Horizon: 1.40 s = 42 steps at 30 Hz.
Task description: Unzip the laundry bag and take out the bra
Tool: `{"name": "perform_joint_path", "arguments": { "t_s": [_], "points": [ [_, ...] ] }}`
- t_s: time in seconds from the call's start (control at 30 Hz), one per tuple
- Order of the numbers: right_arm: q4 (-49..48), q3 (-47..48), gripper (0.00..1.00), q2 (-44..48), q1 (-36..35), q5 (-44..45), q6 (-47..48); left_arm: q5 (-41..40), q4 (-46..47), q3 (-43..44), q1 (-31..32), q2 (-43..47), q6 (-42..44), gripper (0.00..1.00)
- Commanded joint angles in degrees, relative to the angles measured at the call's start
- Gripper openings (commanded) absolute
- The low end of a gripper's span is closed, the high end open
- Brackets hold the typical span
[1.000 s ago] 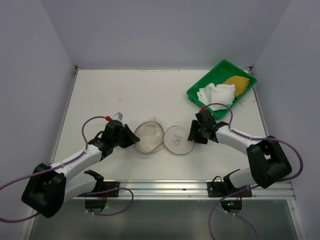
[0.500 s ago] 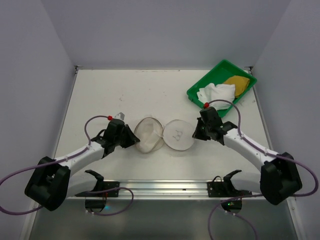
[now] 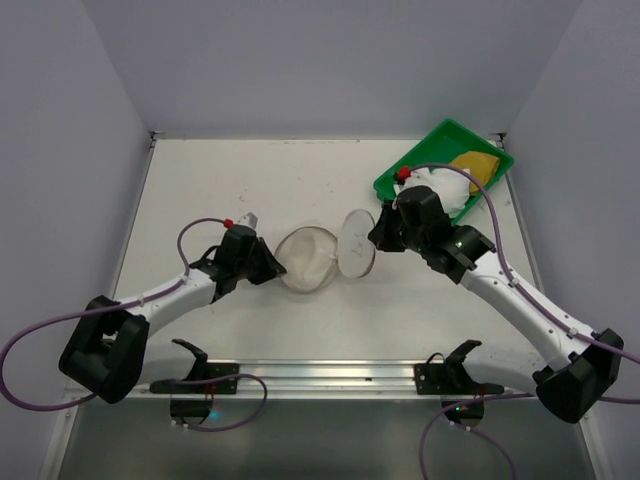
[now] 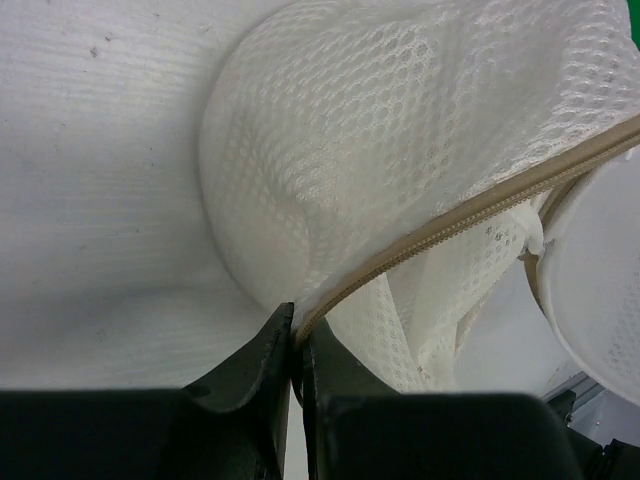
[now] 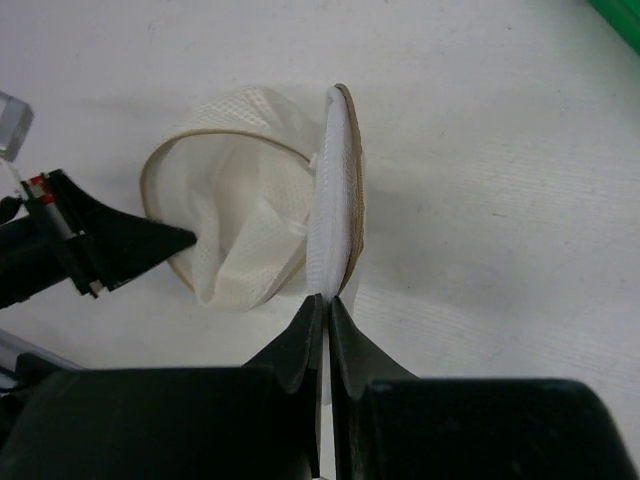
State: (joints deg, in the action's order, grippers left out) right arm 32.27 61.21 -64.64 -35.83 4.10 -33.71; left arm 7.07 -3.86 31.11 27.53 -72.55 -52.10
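The laundry bag [image 3: 305, 260] lies unzipped mid-table, its mesh bowl gaping. My left gripper [image 3: 272, 268] is shut on the bowl's zip rim [image 4: 450, 230], and the beige zip tape runs straight in between the closed jaws [image 4: 297, 335]. My right gripper [image 3: 377, 238] is shut on the edge of the round lid [image 3: 357, 243], which stands on edge [image 5: 335, 190] beside the bowl [image 5: 235, 230]. The bowl looks empty. A white cloth and a mustard-yellow cloth lie in the green tray [image 3: 386, 190] behind the right gripper.
The green tray stands at the back right corner, near the right wall. Both arms reach in from the near edge and meet at the bag. A metal rail [image 3: 320, 375] runs along the table's front edge.
The right gripper shut on the lid and lifted it from flat to standing on edge, moving back and up. The left gripper narrowed onto the zip rim and shifted slightly away with the bowl.
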Motion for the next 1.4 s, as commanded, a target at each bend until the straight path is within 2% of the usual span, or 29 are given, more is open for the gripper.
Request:
{"name": "perform_joint_path", "arguments": {
  "t_s": [0.0,0.07,0.13,0.3,0.5,0.63,0.8,0.97,1.1,1.37],
  "points": [
    [7.18,2.25,0.00,-2.59,-0.46,11.34,2.60,-0.30,1.05,1.94,0.42,2.05,1.30,0.11],
    [7.54,0.41,0.00,-2.68,-0.29,19.67,3.39,-1.35,0.00,1.41,0.33,3.82,1.30,0.11],
    [7.81,-0.12,0.00,-3.03,-0.02,22.35,3.74,-1.71,-0.27,0.62,0.42,5.58,1.21,0.10],
    [2.46,1.36,0.00,-3.91,-0.37,12.63,4.54,0.84,1.57,0.00,1.21,4.97,-0.02,0.09],
    [-1.24,6.11,0.00,-8.74,-2.57,6.37,4.45,2.59,5.78,0.17,2.17,0.67,-0.81,0.09],
    [-5.81,7.78,0.00,-11.99,-4.24,-1.43,3.75,3.39,8.07,0.79,2.79,-2.67,-1.51,0.09],
    [-15.37,7.87,0.00,-18.39,-6.26,-10.67,3.30,5.14,10.97,0.70,2.79,-6.19,-1.61,0.07],
    [-21.10,10.24,0.00,-26.57,-8.90,-19.37,2.78,4.62,11.77,-0.96,2.79,-5.76,-2.04,0.06],
    [-22.25,14.45,0.00,-31.06,-12.32,-20.97,4.62,3.31,11.59,-2.98,2.79,-3.92,-2.40,0.06],
    [-31.39,13.50,0.01,-35.19,-13.12,-26.15,4.18,1.46,12.21,-9.30,2.79,0.30,-4.85,0.12]
  ]
}}
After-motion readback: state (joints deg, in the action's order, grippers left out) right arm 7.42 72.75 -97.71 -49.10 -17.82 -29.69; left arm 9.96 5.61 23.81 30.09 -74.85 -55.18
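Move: The right hand, pinching the raised lid's edge, has the open bag body about 15 cm to its left, 3 cm ahead and 18 cm lower; the lid's middle hangs some 5 cm left and 6 cm below. The left gripper, pinching the bag's rim, is about 22 cm to the right hand's left, level ahead, 17 cm lower. From the left hand, the bag body lies about 7 cm right, 3 cm ahead and 2 cm below. Right hand dips right, then carries the pinched lid 25 cm left over the bag; left hand lowers rim. ##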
